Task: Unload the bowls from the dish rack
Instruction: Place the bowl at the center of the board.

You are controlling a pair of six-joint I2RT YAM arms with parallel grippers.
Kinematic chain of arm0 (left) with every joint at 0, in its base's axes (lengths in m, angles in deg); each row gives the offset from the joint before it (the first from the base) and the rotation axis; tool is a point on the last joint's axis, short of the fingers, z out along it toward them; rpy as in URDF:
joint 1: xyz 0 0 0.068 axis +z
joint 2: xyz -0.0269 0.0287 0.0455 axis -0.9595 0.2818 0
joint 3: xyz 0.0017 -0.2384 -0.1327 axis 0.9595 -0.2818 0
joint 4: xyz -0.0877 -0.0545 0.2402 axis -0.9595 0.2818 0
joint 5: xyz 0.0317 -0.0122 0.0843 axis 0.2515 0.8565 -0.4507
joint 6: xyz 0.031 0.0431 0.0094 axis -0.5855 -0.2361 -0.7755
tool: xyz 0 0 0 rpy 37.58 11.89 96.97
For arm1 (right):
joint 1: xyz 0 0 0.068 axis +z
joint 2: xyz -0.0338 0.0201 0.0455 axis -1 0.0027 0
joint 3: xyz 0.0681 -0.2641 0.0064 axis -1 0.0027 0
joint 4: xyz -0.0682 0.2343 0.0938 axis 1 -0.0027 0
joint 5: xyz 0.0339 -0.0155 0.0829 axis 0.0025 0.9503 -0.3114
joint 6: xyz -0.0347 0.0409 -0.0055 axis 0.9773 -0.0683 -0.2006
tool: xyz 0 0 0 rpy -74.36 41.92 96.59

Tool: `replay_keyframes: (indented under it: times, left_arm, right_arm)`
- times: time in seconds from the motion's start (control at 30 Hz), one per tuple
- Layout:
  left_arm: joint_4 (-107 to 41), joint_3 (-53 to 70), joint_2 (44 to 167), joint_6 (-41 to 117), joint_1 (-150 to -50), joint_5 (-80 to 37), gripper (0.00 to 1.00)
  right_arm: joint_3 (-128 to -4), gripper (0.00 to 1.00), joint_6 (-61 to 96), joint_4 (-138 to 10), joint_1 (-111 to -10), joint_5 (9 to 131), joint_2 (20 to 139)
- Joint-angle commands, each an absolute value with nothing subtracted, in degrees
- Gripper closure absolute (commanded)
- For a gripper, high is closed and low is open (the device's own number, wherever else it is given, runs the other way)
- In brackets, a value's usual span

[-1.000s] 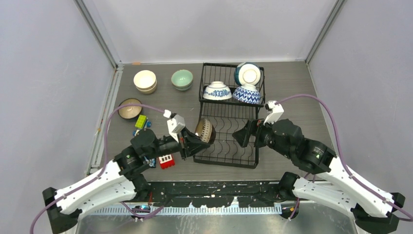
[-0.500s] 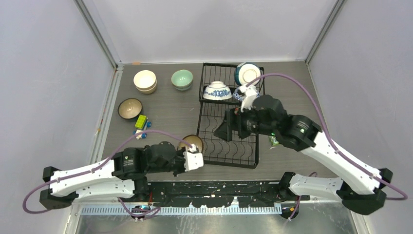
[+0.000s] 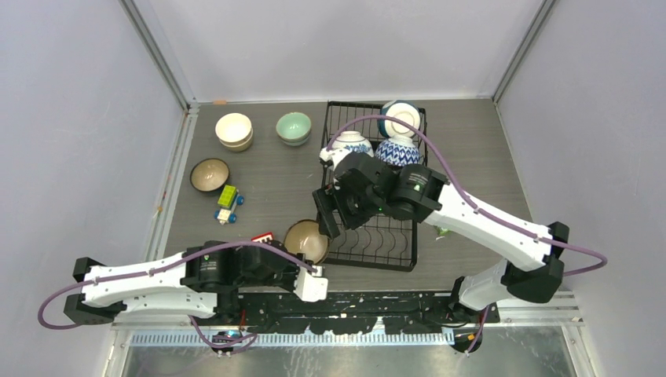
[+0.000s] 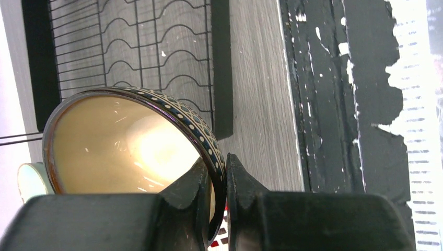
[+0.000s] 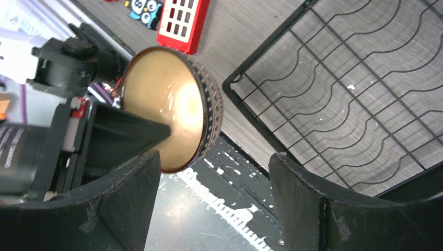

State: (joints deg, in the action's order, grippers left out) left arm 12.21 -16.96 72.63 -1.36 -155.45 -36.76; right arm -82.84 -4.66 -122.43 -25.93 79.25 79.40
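My left gripper (image 3: 309,261) is shut on the rim of a brown patterned bowl (image 3: 305,239), one finger inside and one outside (image 4: 219,175). The bowl (image 4: 130,141) hangs tilted just off the near left corner of the black dish rack (image 3: 369,236). My right gripper (image 3: 325,217) stands open over the rack's left edge, nothing between its fingers (image 5: 214,159); the held bowl (image 5: 172,104) lies just ahead of it. Two blue-and-white bowls (image 3: 399,151) and a teal bowl on its side (image 3: 400,118) sit in the rack's far part; the right arm partly hides one.
A cream bowl (image 3: 234,129), a pale green bowl (image 3: 294,127) and a brown bowl (image 3: 210,174) stand on the table at the far left. Toy blocks lie near them: a yellow-green one (image 3: 228,196) and a red one (image 3: 263,236). Walls enclose the table.
The left arm has drawn the brown bowl off the rack, back toward the near edge. The right arm has swung left across the rack toward that bowl, its jaws slightly narrower.
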Motion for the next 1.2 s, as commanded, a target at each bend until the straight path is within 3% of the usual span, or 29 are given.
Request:
replay_keyframes:
  times: [0.0, 0.67, 1.17]
  left_arm:
    - [13.0, -12.7, 73.2, -4.9, -156.1, -36.6, 1.0]
    - [19.4, -6.7, 76.5, 0.4, -156.4, -27.5, 1.0]
    - [20.4, -6.2, 76.6, 0.4, -156.4, -29.0, 1.0]
  right_arm:
    - [-87.3, 0.22, -1.1, -125.4, -24.6, 83.7, 82.4]
    - [-93.1, 0.43, 3.3, -128.9, -21.7, 84.1, 93.3]
    - [-92.0, 0.5, 2.3, -128.1, -20.1, 81.3, 97.0]
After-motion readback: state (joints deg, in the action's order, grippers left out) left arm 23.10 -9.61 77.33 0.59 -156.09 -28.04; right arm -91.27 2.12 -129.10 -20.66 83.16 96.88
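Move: The brown bowl hangs from the left fingers by its rim, its middle about 6 cm ahead of them and 1 cm to the right. From the right hand it lies some 9 cm below, 4 cm to the left and 4 cm back. The red block is about 17 cm left of the right hand, level with it fore and aft and 25 cm below; the rack's lower shelf is roughly 11 cm ahead, 12 cm right and 25 cm below. The brown bowl stays pinched at its rim as the left hand draws it back about 3 cm and turns it some 10 degrees. The right hand sinks about 7 cm and goes 3.5 cm left towards the bowl's free rim, its fingers tipping some 20 degrees further down and narrowing to about half open, one reaching over the bowl's open side and the other outside. ##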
